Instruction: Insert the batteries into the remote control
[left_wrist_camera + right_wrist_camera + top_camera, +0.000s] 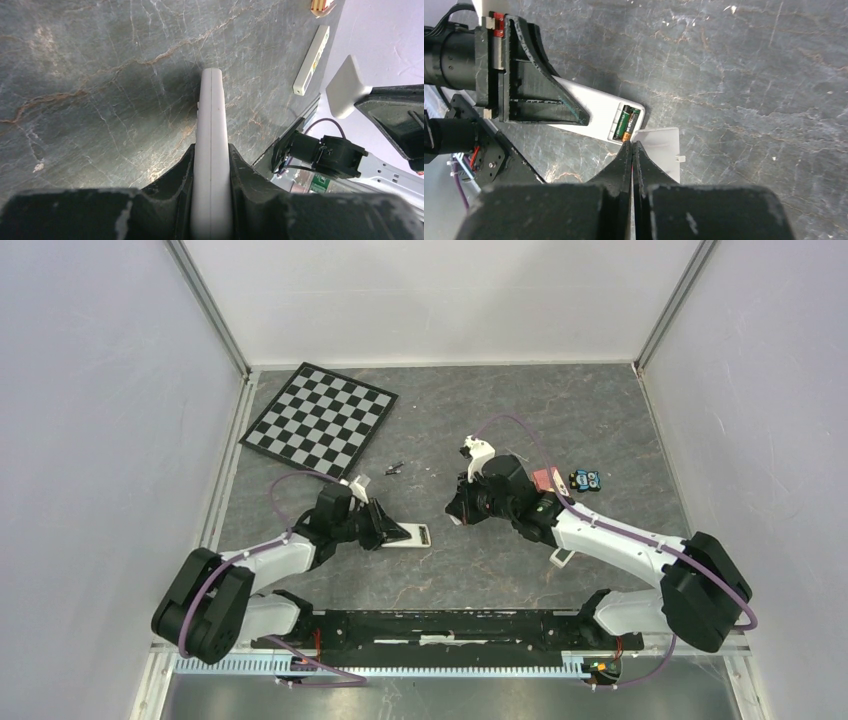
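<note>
The white remote control (pixel 596 112) is held back-up just over the table, and my left gripper (pixel 211 150) is shut on its front and back faces. At its free end the battery compartment is uncovered, with two dark green-and-orange batteries (pixel 626 122) lying side by side inside. In the top view the remote control (pixel 414 535) sticks out to the right of my left gripper (pixel 385 525). My right gripper (pixel 632 145) is shut, with its tips just short of the compartment. A white battery cover (pixel 661 147) is held in those tips, above the table. My right gripper (pixel 460 510) hovers right of the remote.
A checkerboard (pixel 320 418) lies at the back left. Small dark bits (pixel 394 468) sit near the middle. A red block (pixel 546 480) and a blue toy (pixel 586 480) lie at the right, behind my right arm. A white stick (pixel 311 60) lies near the front edge.
</note>
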Available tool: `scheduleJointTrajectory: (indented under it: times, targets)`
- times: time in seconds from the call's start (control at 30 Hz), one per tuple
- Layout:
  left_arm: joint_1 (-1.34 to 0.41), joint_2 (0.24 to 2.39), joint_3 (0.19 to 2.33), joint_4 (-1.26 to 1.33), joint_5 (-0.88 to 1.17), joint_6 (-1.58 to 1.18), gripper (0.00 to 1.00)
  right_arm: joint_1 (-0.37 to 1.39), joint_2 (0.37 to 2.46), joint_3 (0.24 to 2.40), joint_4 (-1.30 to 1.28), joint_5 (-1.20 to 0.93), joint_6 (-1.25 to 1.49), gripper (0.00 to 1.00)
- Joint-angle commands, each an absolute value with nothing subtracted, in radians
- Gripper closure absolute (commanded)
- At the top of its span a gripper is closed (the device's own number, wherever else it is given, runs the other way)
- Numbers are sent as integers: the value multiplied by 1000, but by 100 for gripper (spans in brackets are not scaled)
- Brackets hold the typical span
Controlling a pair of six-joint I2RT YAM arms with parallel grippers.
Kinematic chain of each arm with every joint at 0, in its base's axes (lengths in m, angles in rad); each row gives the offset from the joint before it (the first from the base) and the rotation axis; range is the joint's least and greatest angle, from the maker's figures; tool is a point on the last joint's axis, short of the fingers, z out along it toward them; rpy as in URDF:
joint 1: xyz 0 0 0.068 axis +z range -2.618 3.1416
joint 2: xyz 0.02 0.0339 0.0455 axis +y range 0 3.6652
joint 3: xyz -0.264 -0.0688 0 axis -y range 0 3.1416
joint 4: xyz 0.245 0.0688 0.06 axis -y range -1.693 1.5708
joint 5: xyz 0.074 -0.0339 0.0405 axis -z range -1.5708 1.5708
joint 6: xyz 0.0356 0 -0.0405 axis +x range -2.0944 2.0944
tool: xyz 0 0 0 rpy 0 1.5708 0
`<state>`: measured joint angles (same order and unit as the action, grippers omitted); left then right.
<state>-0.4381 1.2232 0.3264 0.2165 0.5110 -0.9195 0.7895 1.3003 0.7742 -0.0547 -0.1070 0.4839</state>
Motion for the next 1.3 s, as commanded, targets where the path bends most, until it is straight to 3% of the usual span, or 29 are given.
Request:
scheduleJointTrajectory:
  times: [0.0,0.27,0.6,0.8,0.93,1.07,1.27]
  targets:
    - [-440,1258,349,241,552,-939,73,785,1285,746,40,-166,543,100]
    - [-437,1234,463,-166,299,-793,32,782,1285,713,117,-218,619,100]
    - [-436,1130,582,-435,16,-729,2,782,1277,682,230,-254,729,100]
    - [-436,964,631,-465,14,-725,0,759,1247,642,433,-323,843,100]
    - [-436,828,637,-350,155,-755,0,734,1203,649,564,-375,922,100]
    - [-436,782,628,-131,332,-871,0,729,1151,691,635,-403,982,100]
    - [-436,804,549,468,513,-1204,0,727,1100,732,808,-425,1175,100]
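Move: The remote, battery side up, is still between my left fingers, its middle about 1 cm right of my left hand point and 1 cm below it; the loose batteries lie some 16 cm ahead and 5 cm down. The battery cover, held in my right fingers, is roughly 12 cm to the right of the left hand, 2 cm ahead and 6 cm up. From my right hand the remote lies about 13 cm left, 2 cm back and 9 cm down. I open my left fingers wide off the remote and slide them away to the left about 7 cm, dipping some 2 cm and rolling the hand; then I lift it steeply, some 20 cm, tipping the fingers up. My right hand keeps its pinch on the cover, eases left, then rises about 17 cm while rolling its left side up some 45 degrees. ##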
